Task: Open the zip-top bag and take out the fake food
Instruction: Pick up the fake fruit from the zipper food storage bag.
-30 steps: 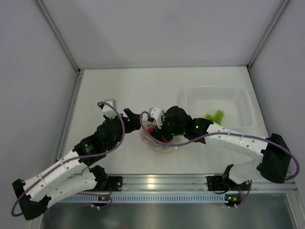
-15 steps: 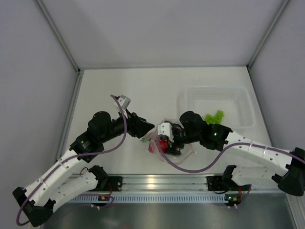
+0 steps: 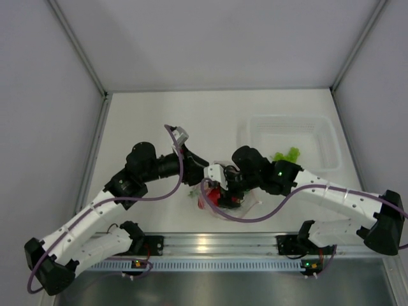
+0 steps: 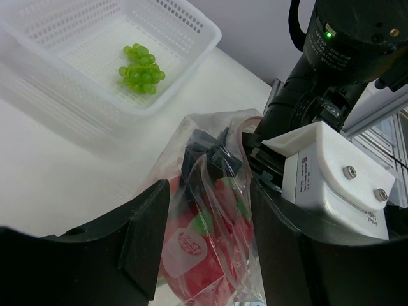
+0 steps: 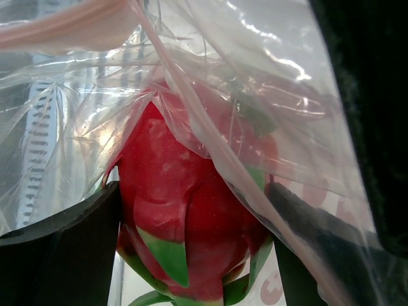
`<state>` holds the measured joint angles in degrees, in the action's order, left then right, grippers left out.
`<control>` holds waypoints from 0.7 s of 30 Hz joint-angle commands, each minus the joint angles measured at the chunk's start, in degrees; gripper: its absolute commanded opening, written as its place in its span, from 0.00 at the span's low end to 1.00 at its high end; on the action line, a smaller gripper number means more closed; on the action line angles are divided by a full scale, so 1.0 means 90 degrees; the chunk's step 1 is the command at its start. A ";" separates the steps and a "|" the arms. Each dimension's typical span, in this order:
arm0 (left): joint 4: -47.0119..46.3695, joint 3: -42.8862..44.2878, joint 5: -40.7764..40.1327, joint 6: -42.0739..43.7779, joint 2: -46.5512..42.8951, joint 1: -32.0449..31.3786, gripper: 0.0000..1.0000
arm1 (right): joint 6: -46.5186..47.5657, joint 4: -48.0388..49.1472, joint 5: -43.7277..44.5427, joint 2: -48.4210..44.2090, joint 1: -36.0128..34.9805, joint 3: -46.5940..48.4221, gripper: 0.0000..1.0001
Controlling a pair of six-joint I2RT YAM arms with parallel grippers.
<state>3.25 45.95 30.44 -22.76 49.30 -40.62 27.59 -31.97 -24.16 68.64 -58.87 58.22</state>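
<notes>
The zip-top bag [image 3: 205,200] hangs crumpled between my two grippers, just above the table's near middle. Its pinkish zip strip [image 5: 64,25] crosses the top of the right wrist view. My right gripper [image 3: 221,187] reaches into the bag mouth. It is shut on the fake food, a magenta dragon fruit [image 5: 185,191] with green tips, and bag film [image 5: 255,95] drapes over one finger. My left gripper [image 4: 210,248] straddles the upper bag [image 4: 220,204] from the left, both pads against the film. Red food [image 4: 197,261] with a round sticker shows through the film.
A rigid clear tub [image 3: 322,137] stands at the right rear and holds a green grape bunch [image 3: 287,155]. In the left wrist view it is a white slotted basket [image 4: 191,32] with the grapes [image 4: 141,67]. The right wrist housing [image 4: 331,166] crowds the bag closely.
The left gripper has swung right and closed in round the bag. The right gripper, still holding the fruit, has shifted slightly with the bag.
</notes>
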 commanded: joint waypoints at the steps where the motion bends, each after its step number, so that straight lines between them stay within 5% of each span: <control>1: -0.0478 0.0011 0.0837 0.0195 -0.0009 -0.0057 0.60 | -0.0321 0.0163 0.0155 -0.0059 0.0047 0.0338 0.00; 3: -0.0458 -0.0008 0.0779 0.0283 0.0001 -0.0057 0.62 | -0.0419 0.0105 0.0321 0.0019 0.0134 0.0436 0.00; 7: -0.0206 -0.0018 0.0535 0.0361 0.0147 -0.0057 0.36 | -0.0536 0.0153 0.0477 0.0039 0.0213 0.0504 0.00; 12: -0.0195 -0.0028 0.0778 0.0332 0.0401 -0.0067 0.54 | -0.0644 0.0036 0.0653 0.0214 0.0340 0.0670 0.00; 15: -0.0195 0.0001 0.0837 0.0352 0.0489 -0.0086 0.54 | -0.0664 -0.0003 0.0663 0.0254 0.0408 0.0738 0.00; 17: -0.0195 0.0011 0.0885 0.0371 0.0567 -0.0086 0.41 | -0.0683 0.0026 0.0673 0.0235 0.0408 0.0748 0.00; 18: -0.0195 0.0040 0.0876 0.0352 0.0587 -0.0096 0.16 | -0.0693 0.0046 0.0663 0.0234 0.0399 0.0758 0.00; 19: -0.0204 0.0050 0.0847 0.0342 0.0616 -0.0106 0.07 | -0.0693 0.0056 0.0634 0.0234 0.0408 0.0758 0.00; 21: -0.0204 0.0079 0.0740 0.0322 0.0626 -0.0106 0.00 | -0.0712 0.0085 0.0644 0.0234 0.0399 0.0739 0.00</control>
<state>2.98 45.63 33.17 -20.51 54.81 -40.64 23.51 -36.38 -19.64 71.26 -56.53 60.14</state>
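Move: The zip bag's loose upper edge hangs nearly level with the open left gripper in reach, about 2 cm to its right and 4 cm below. The dragon fruit is some 4 cm back from the left hand, 4 cm to its right and 11 cm below. It already sits between the right fingers, still in the bag, with that edge about 4 cm ahead of the right hand, 2 cm left and 7 cm above; the tray's middle lies roughly 30 cm ahead of the right hand, 31 cm right and 17 cm below. Bring the left gripper down about 3 cm onto the bag's upper edge, easing a little right, and close the half-open fingers fully to pinch the film. Keep the dragon fruit clamped between the right fingers while that hand eases about 3 cm forward, right and down, turning some 10 degrees. ##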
